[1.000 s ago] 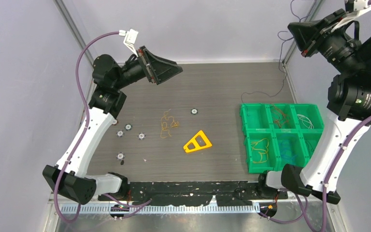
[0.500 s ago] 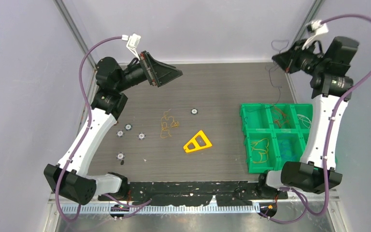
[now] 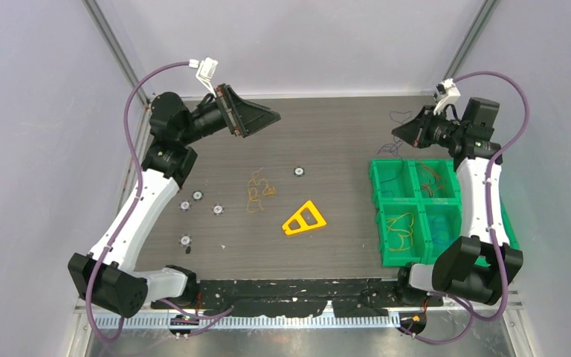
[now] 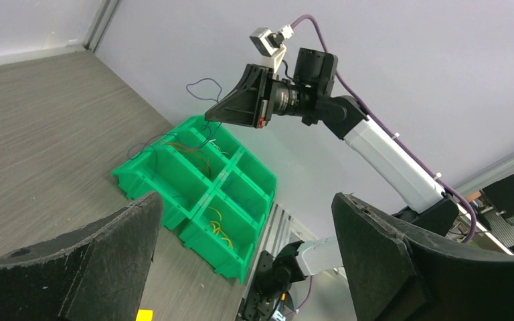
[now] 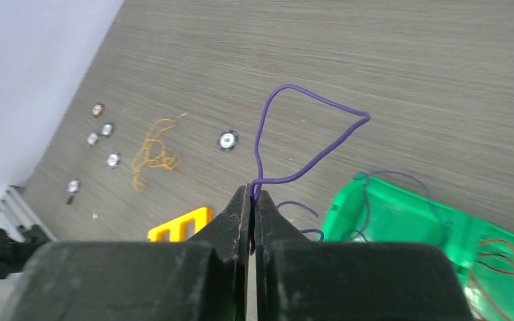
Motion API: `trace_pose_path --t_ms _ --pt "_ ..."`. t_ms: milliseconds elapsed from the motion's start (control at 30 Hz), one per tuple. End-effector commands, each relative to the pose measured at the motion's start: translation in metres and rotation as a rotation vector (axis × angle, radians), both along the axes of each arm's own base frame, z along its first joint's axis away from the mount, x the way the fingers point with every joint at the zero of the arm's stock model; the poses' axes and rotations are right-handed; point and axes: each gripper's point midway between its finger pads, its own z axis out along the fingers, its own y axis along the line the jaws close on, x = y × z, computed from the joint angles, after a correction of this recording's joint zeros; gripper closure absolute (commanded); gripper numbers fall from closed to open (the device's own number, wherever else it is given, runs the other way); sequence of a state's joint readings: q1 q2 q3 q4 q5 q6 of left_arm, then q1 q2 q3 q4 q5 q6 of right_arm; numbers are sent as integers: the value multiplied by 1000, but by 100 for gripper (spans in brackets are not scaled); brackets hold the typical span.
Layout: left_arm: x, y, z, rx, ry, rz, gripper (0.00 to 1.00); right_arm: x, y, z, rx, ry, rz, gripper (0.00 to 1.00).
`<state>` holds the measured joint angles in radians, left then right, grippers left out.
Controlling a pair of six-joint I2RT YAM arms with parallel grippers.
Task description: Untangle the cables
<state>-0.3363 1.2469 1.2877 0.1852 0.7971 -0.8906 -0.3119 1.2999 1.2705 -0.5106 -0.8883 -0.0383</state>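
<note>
My right gripper (image 3: 404, 134) hangs over the back left corner of the green bin (image 3: 378, 195), shut on a thin purple cable (image 3: 395, 117). In the right wrist view the closed fingertips (image 5: 251, 195) pinch that purple cable (image 5: 367, 118), which loops upward while its tails trail into the bin (image 5: 401, 221). A loose orange cable tangle (image 3: 259, 190) lies mid-table, away from both arms. My left gripper (image 3: 269, 115) is raised at the back left, open and holding nothing (image 4: 247, 196). Bin compartments hold yellow (image 3: 400, 230) and red (image 3: 433, 178) cables.
A yellow plastic triangle (image 3: 303, 219) lies right of the orange tangle. Small round discs (image 3: 298, 171) (image 3: 197, 196) are scattered on the left half of the dark table. Grey walls close in the back and sides.
My right arm has swung down from high at the right toward the bin's back left corner, carrying the purple cable. The left arm has hardly moved.
</note>
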Motion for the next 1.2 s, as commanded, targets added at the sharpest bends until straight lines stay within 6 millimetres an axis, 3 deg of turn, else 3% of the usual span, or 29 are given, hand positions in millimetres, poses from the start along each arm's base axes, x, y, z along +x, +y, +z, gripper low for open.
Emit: trace_pose_path --t_ms 0,100,133,300,433,567,700,800,967,1067,1167 --pt "-7 7 15 -28 -54 10 1 -1 31 20 119 -51 83 95" --pt "-5 12 13 -27 -46 23 0 -10 34 3 146 10 69 95" --pt "-3 13 12 -29 -42 29 0 -16 31 -13 151 65 52 95" --pt "-3 19 7 -31 -26 39 0 -39 -13 -64 75 230 -102 95" --pt "-3 21 6 -31 -25 43 0 -67 -30 -80 63 349 -122 95" --pt "-1 21 5 -40 -16 45 0 -94 -16 -85 100 421 -49 95" --pt "2 20 2 -54 9 41 1 -105 3 -82 205 447 14 95" --pt "2 20 0 -53 14 41 0 -93 -6 -87 189 439 -27 95" --pt "5 20 -2 -53 21 48 0 -29 -47 -89 84 264 -197 95" --pt "6 19 -4 -55 25 50 0 4 -56 -89 40 176 -215 95" --pt "8 20 -6 -52 28 52 0 24 -64 -104 50 202 -244 95"
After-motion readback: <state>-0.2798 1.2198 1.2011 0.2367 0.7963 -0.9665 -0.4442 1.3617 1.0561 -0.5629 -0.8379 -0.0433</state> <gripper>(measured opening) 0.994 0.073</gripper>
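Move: The right gripper holds the purple cable above the tray. The far-left compartment that cable is going to has its middle about 6 cm to the gripper's right, 2 cm back and 26 cm below. At that depth, the compartment with the red cable is some 19 cm right and 2 cm back; the one with the yellow cable is 8 cm right and 20 cm back. From the empty left gripper, the far-left compartment lies roughly 41 cm right, 4 cm ahead and 42 cm below. Keep the right fingers shut on the purple cable and lower it about 11 cm towards the far-left compartment, first swaying nearly 3 cm left, then drawing back some 9 cm and right while tipping the fingers down. Then sweep forward again about 7 cm and slightly right, levelling a little. Let the open left gripper ease a couple of centimetres left and down. ##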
